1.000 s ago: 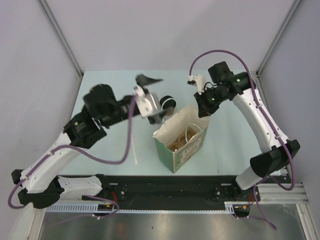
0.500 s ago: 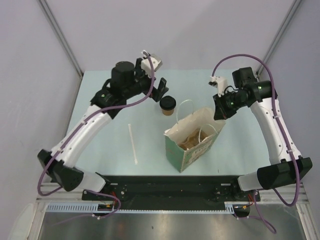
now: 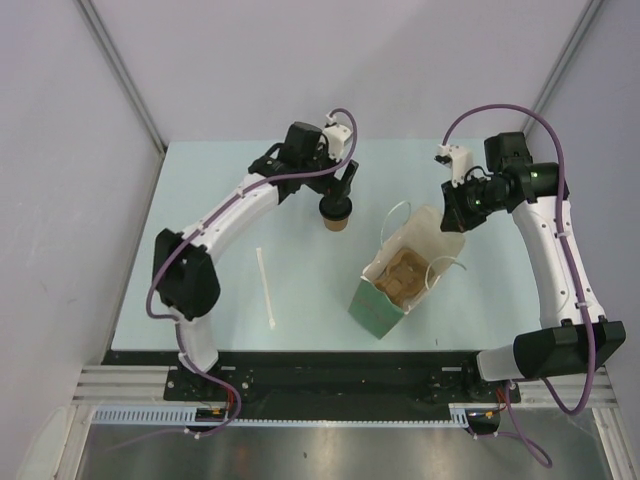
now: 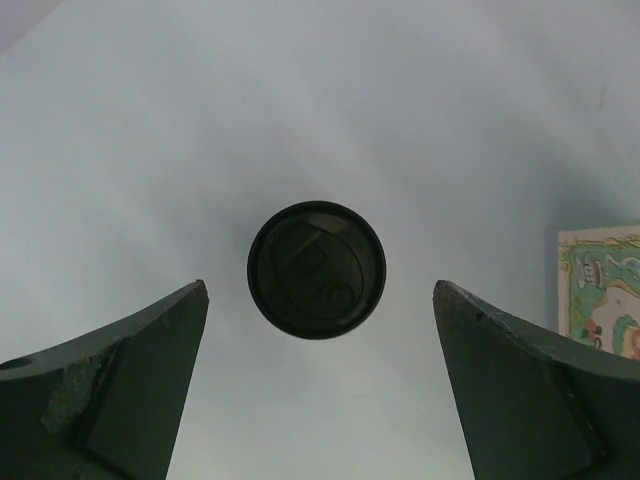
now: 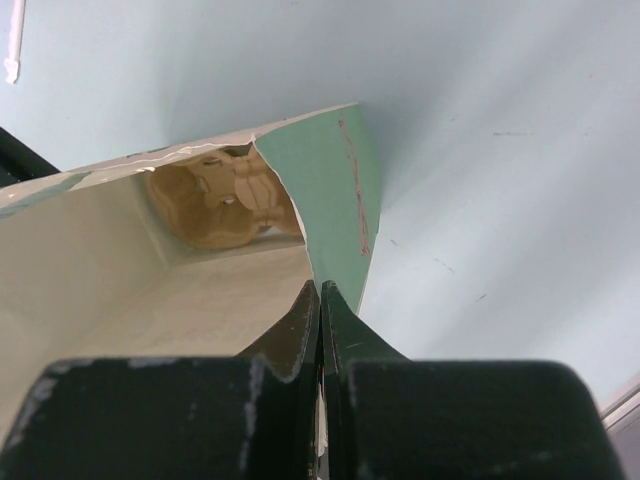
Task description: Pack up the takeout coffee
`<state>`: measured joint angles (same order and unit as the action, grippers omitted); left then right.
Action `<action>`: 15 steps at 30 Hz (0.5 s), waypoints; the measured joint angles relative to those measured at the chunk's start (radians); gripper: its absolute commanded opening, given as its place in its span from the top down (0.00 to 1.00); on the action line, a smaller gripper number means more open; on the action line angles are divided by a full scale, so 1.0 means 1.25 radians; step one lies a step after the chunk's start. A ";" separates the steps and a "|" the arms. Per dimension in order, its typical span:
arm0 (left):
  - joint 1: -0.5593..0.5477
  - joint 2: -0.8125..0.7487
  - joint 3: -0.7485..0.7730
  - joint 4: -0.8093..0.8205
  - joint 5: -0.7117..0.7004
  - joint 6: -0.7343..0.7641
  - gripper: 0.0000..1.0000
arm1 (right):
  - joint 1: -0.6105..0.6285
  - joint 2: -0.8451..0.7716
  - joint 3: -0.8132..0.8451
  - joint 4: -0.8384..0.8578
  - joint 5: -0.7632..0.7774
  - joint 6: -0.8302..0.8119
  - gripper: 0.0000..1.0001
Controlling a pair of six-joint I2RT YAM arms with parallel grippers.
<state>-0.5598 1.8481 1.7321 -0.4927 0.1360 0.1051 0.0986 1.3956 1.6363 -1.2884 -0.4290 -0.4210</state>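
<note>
The takeout coffee stands upright at the table's back middle, a kraft cup with a black lid. My left gripper hangs directly over it, pointing down and open. In the left wrist view my left gripper has both fingers wide of the lid and above it, touching nothing. My right gripper is shut on the far rim of the green paper bag, which leans open toward the left. In the right wrist view my right gripper pinches the bag's edge.
A brown pulp cup carrier lies inside the bag, also visible as the carrier in the right wrist view. A white stir stick lies on the table left of the bag. The bag's white handles stick up.
My left arm has swung right and stretched out until its open gripper sits over the coffee. My right gripper has drawn the bag to the right and tilted it.
</note>
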 measured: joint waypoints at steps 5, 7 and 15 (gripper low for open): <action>0.001 0.109 0.087 -0.046 0.005 -0.002 0.01 | 0.005 -0.001 -0.005 0.003 0.005 0.001 1.00; 0.001 0.140 0.113 -0.064 0.005 -0.002 0.01 | 0.008 -0.001 -0.011 0.006 0.008 0.001 1.00; 0.001 0.189 0.131 -0.093 0.003 -0.001 0.01 | 0.013 -0.002 -0.016 0.015 0.016 0.001 1.00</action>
<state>-0.5587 2.0838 1.8954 -0.6090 0.1398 0.1040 0.1146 1.3933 1.6169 -1.2694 -0.4091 -0.4194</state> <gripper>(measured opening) 0.994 0.009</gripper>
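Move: Just under the left hand's wide-open fingers stands the lidded coffee cup, its middle some 18 cm below them and about 2 cm ahead. The paper bag's middle lies roughly 15 cm back and 14 cm to the right, about 11 cm down; the straw is about 13 cm back, 17 cm left and 24 cm below. From the right hand, shut on the bag's rim, the cup is some 11 cm ahead, 22 cm left and 20 cm lower. Sinking about 7 cm towards the cup's black lid, the left hand eases some 2 cm forward early on, then comes down nearly straight, slowing. Its wrist tips roughly 10 degrees steeper, and the fingers stay wide open on either side of the lid as seen from the wrist, still clear above it. The right hand holds in place, keeping its pinch on the bag's rim. ##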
